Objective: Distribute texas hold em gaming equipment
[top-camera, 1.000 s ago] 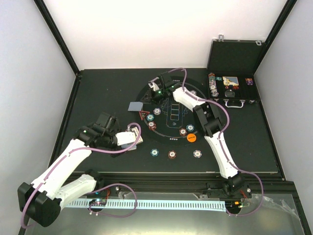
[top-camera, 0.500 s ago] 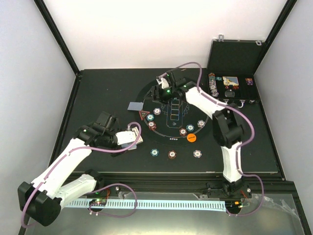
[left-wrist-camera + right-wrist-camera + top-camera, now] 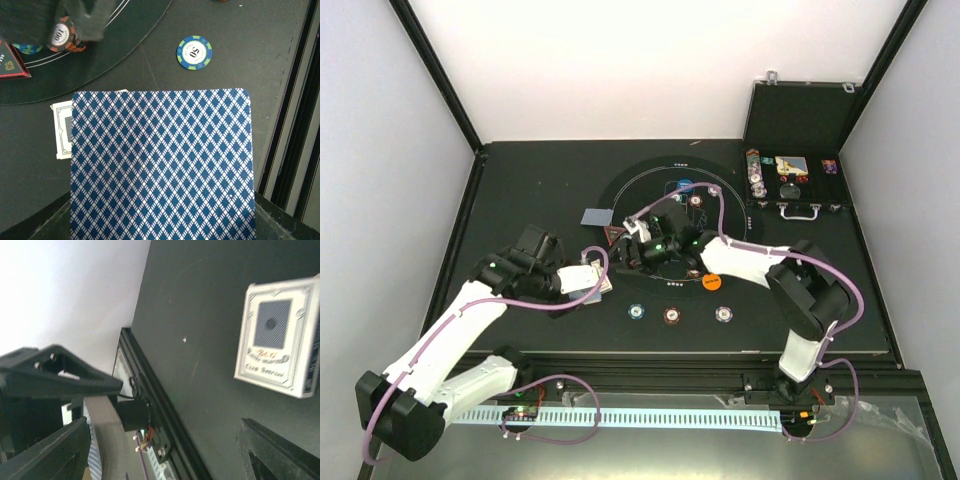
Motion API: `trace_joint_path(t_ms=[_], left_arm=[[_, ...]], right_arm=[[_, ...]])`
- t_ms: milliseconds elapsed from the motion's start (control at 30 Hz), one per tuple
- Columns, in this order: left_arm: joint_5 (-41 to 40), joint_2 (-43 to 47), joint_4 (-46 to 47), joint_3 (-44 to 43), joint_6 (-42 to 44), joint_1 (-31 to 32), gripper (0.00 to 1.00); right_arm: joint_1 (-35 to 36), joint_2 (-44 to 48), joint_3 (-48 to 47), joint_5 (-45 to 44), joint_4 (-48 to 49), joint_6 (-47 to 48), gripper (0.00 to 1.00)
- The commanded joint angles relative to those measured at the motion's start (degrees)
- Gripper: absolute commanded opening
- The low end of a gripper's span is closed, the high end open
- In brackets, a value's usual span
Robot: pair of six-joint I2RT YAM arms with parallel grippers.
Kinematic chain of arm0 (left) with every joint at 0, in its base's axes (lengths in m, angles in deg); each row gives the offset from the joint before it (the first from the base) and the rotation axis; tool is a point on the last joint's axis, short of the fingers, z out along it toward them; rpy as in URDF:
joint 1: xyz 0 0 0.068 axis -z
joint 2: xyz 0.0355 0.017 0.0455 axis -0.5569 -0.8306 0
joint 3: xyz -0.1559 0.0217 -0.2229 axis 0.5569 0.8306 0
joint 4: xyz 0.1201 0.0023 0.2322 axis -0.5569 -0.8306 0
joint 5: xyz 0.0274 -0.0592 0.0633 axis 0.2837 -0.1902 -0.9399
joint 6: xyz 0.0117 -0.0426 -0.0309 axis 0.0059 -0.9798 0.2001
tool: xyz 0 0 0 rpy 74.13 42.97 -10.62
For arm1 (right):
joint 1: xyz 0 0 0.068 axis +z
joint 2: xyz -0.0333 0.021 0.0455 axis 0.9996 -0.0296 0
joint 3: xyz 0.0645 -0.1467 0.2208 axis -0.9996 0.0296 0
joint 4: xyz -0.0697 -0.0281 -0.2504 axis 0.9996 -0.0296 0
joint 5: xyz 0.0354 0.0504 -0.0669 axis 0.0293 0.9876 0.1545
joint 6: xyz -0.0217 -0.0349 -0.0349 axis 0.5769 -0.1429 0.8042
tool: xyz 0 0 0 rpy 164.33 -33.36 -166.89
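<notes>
My left gripper is shut on playing cards, whose blue diamond back fills the left wrist view and hides the jaws. My right gripper hovers over the left part of the round black mat. It is open, and nothing lies between its fingers. One card lies face down just left of the mat, beside the red triangle. A row of three chips sits in front of the mat. An orange button is near the mat's front edge and a blue button at its far side.
An open black case with more chips stands at the back right. A white card box lies on the table by the left gripper. A blue-green 50 chip and a 100 chip lie ahead of the held cards.
My right arm has swung back from the far side of the mat to its near left part, and its jaws have opened. The left arm has stayed put.
</notes>
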Motion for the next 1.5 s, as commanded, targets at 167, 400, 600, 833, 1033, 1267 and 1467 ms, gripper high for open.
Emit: trace_joint_path(t_ms=[167,400,600,833,1033,1267,1467], left_arm=[[1.3,-0.4,-0.3,-2.6,0.9,-0.3,0.07],[1.3,0.0,-0.3,-2.8,0.9,-0.3,0.07],[1.3,0.4,-0.6,-3.2,0.8,-0.3,0.07],[1.2,0.6,-0.6,-3.4,0.6,-0.3,0.07],[1.5,0.4,-0.7,-3.5,0.4,-0.3,0.07],[1.6,0.6,-1.1,-3.9,0.4,-0.3,0.07],[1.5,0.8,-1.6,-4.6,0.5,-0.3,0.07]], right_arm=[[4.3,4.4,7.6,2.8,17.8,-9.4,0.81],[7.1,2.7,10.4,3.3,26.2,-14.9,0.78],[9.5,-0.3,8.8,3.9,29.4,-17.2,0.73],[11.0,-3.6,6.6,4.5,32.2,-19.3,0.67],[11.7,-6.4,4.8,4.9,34.4,-21.2,0.65],[11.6,-9.7,4.2,5.0,37.4,-23.6,0.59],[10.1,-9.7,6.6,5.1,37.7,-23.2,0.55]])
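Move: The deck held out by the left hand is about 7 cm back and 8 cm to the left of the right hand, nearly at its height. From the right hand, the card box lies about 7 cm left, 1 cm back and 8 cm below. The 50 chip is some 8 cm back, 3 cm right and 9 cm down, and the dealt card 19 cm ahead, 5 cm left and 9 cm down. The deck is at the left fingers, about 1 cm ahead, 2 cm right and 2 cm below. Whether the right fingers touch the deck yet can't be seen; they end straddling its free end, one finger over the blue back. That hand first travels back about 8 cm, drifting left, then on leftwards for 7 cm in all, its left-pointing fingers tipping up some 10 degrees and closing from wide to about half. The left hand stays put, keeping its grip on the deck. ##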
